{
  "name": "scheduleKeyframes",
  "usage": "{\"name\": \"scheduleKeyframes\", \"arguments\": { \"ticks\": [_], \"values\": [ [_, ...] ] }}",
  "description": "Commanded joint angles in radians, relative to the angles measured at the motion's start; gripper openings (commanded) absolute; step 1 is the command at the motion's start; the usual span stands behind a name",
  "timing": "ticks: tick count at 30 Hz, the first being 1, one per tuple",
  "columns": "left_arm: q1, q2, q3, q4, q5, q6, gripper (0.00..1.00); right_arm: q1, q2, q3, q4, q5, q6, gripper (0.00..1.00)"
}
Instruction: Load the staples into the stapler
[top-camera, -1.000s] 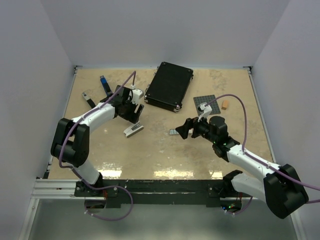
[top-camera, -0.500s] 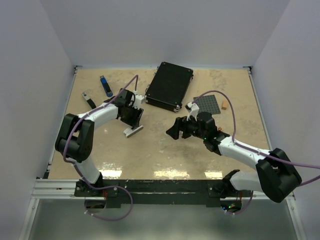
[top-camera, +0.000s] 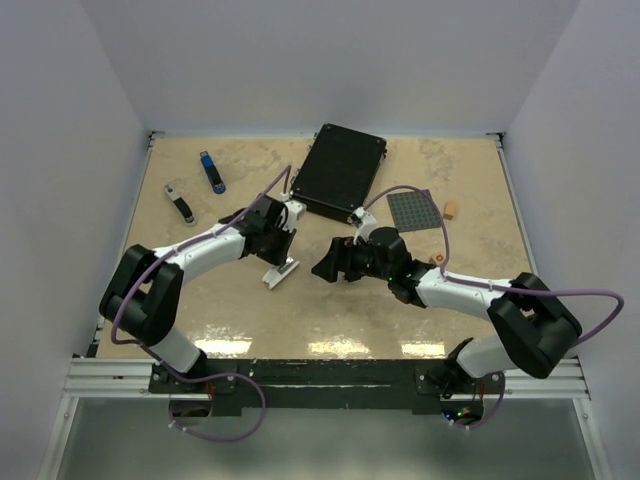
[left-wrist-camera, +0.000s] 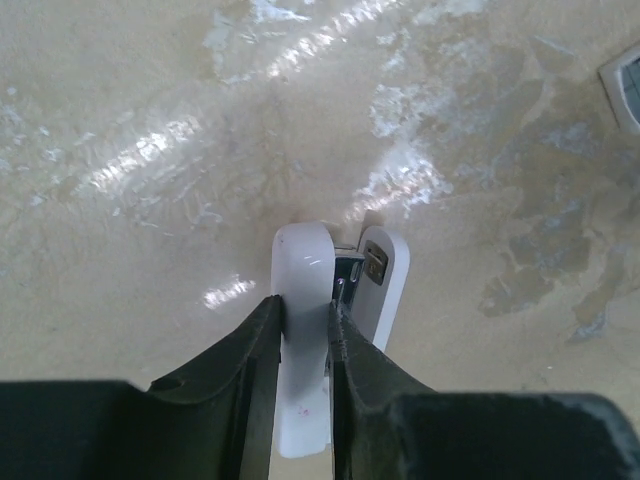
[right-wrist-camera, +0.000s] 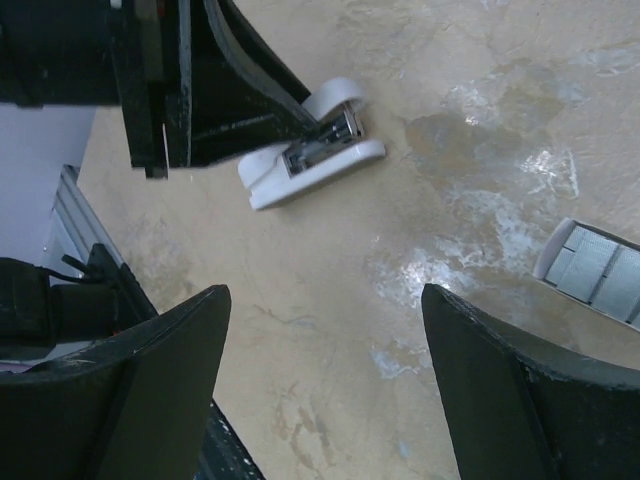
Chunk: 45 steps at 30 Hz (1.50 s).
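The white stapler lies in the middle of the table with its top swung open, so the metal channel shows. My left gripper is shut on the stapler's upper white arm, one black finger on each side. My right gripper hovers open just right of the stapler, with nothing between its fingers. The staples show as grey strips in a small white box at the right edge of the right wrist view. The same box corner shows in the left wrist view. In the top view the right gripper hides them.
A black case lies at the back centre. A grey studded plate and an orange cube sit to the back right. A blue stick and a black-and-silver piece lie at the back left.
My left gripper has closed onto the stapler's upper arm and shifted right and nearer, the stapler moving with it. My right gripper has travelled left toward the stapler.
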Motion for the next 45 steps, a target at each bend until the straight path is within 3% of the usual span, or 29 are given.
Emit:
{"name": "scheduleKeyframes", "arguments": {
  "ticks": [1,17,28,36,42,43,45],
  "values": [
    [-0.072,-0.084,-0.07,0.022,-0.084,-0.097,0.14,0.027,0.038,0.052,0.106,0.016,0.096,0.82],
    [-0.253,-0.421,-0.276,0.202,-0.294,-0.241,0.03,0.122,0.231,0.081,0.296,0.016,0.239,0.81],
    [-0.282,-0.538,-0.34,0.258,-0.282,-0.249,0.02,0.126,0.274,0.011,0.518,-0.039,0.165,0.76],
    [-0.285,-0.653,-0.382,0.275,-0.233,-0.25,0.02,0.126,0.248,-0.026,0.579,-0.069,0.098,0.54],
    [-0.285,-0.671,-0.373,0.26,-0.185,-0.221,0.02,0.126,0.188,-0.048,0.591,-0.085,0.032,0.3],
    [-0.285,-0.681,-0.373,0.262,-0.178,-0.21,0.02,0.126,0.178,-0.052,0.588,-0.085,0.004,0.21],
    [-0.285,-0.696,-0.373,0.265,-0.158,-0.201,0.1,0.126,0.153,-0.063,0.571,-0.084,-0.022,0.12]
  ]
}}
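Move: The left gripper already holds the open stapler by its white handle, close above the table. The right gripper is wide open about 12 cm to its right, 2 cm back and some 6 cm higher. From the right hand, the stapler's middle lies about 13 cm left, 2 cm ahead and 7 cm below. The staples tray lies about 6 cm to the right hand's right, 4 cm ahead and 9 cm below, with the white box about 7 cm beyond the tray to the right. Keep the left grip on the stapler's handle and draw it back, then lift it about 9 cm while still easing back, tilting the fingers forward and up some 25 degrees. Meanwhile bring the open right gripper about 7 cm left to meet the stapler, dipping slightly and coming back up, then close its fingers around the front end of the base. ##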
